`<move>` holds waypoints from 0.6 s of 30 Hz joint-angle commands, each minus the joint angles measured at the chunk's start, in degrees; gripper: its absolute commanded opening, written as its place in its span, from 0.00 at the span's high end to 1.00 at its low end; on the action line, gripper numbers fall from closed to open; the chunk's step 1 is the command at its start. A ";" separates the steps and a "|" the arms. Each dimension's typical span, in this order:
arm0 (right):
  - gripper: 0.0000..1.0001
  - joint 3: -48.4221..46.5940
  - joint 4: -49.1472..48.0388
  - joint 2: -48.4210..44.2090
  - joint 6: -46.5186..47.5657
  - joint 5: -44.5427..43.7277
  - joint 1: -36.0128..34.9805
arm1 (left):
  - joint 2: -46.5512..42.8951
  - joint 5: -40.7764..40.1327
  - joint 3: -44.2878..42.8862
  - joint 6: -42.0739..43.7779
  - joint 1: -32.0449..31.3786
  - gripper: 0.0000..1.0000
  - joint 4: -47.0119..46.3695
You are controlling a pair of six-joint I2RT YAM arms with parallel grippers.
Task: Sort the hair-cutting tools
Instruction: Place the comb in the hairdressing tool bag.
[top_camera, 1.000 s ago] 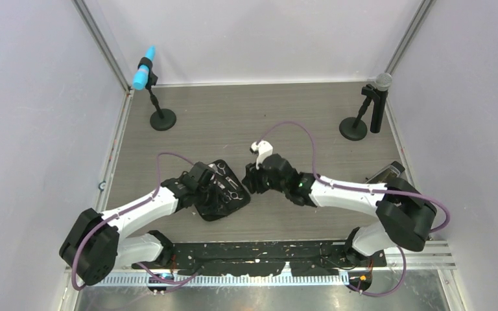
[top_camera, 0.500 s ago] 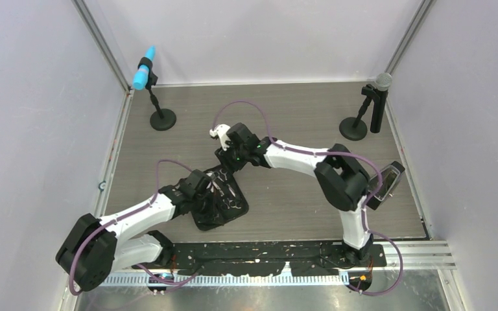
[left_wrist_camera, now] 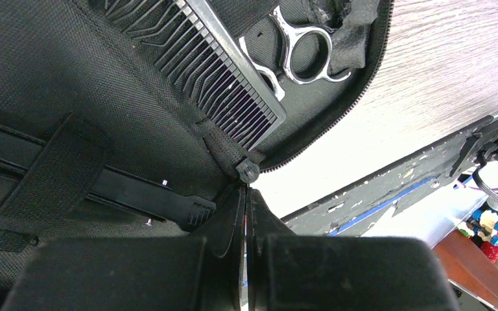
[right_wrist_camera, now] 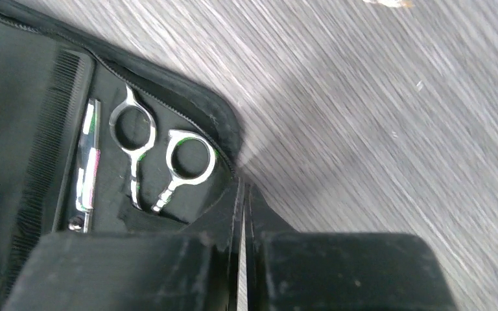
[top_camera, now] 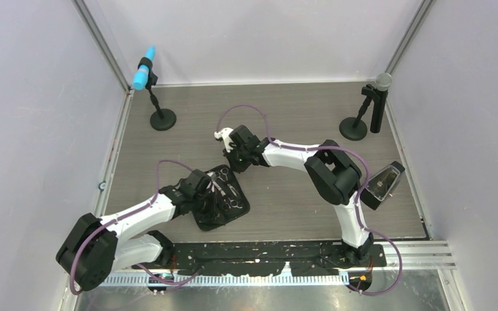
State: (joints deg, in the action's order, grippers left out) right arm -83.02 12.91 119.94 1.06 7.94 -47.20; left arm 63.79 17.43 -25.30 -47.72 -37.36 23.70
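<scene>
A black zip case (top_camera: 208,219) lies open on the table. It holds silver scissors (top_camera: 232,197) and a long black comb (left_wrist_camera: 220,84). The scissors' ring handles (right_wrist_camera: 191,155) and a second slim silver tool (right_wrist_camera: 87,168) lie beside the comb (right_wrist_camera: 42,149). A slim black clip (left_wrist_camera: 136,193) sits under a strap. My left gripper (left_wrist_camera: 246,189) is shut, its tips right at the zip slider (left_wrist_camera: 248,170) on the case's rim. My right gripper (right_wrist_camera: 241,186) is shut at the case's far corner edge, with nothing showing between its fingers.
A blue-headed microphone (top_camera: 144,76) on a round base stands at the back left. A grey-headed microphone (top_camera: 379,97) stands at the back right. Bare wood-grain table (top_camera: 285,194) lies right of the case. A metal rail (top_camera: 285,253) runs along the near edge.
My right arm swung from the case's right side to its far corner, and its gripper closed. The case shifted slightly. My left gripper stayed shut at the case.
</scene>
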 commanded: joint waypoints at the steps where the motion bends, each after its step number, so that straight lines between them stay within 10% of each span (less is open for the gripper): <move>1: 0.95 5.45 -4.30 -5.25 -3.10 -3.61 2.39 | -1.05 1.95 -0.99 0.52 0.13 1.00 -0.08; 9: 0.95 18.83 -6.86 -15.83 -15.12 -17.27 9.46 | 2.13 4.66 -4.31 1.51 -0.07 1.00 -0.20; 14: 0.91 25.15 -12.51 -23.14 -9.59 -5.70 10.63 | 4.15 5.56 -6.11 5.42 -1.04 1.00 2.63; 18: 0.65 20.32 -12.06 -22.99 -5.79 5.43 10.52 | 3.60 4.55 -5.12 4.70 -1.25 1.00 2.13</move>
State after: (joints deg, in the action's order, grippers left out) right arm -57.65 5.58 99.13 -8.78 1.69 -35.42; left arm 67.90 20.60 -29.26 -44.36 -38.17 25.08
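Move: The open hairdressing tool bag, with the comb inside along its fold, centres some 9 cm back and 6 cm left of the right hand, about 1 cm lower. The right fingertips are shut at its far corner, the far scissors' rings about 1 cm back and 4 cm left. From the left hand, shut at the near corner by the snap, the bag's middle is about 9 cm ahead and 1 cm left, the comb's about 10 cm straight ahead, the near scissors 7 cm ahead and 5 cm right. Sweep the right gripper quickly about 15 cm to the right, away from the bag's far corner and low over the bare table, fingers shut and turning some 25 degrees clockwise; then lift it about 2 cm and start opening. Keep the left fingers shut on the near corner by the snap, letting them shift about 1 cm right and slightly up. ##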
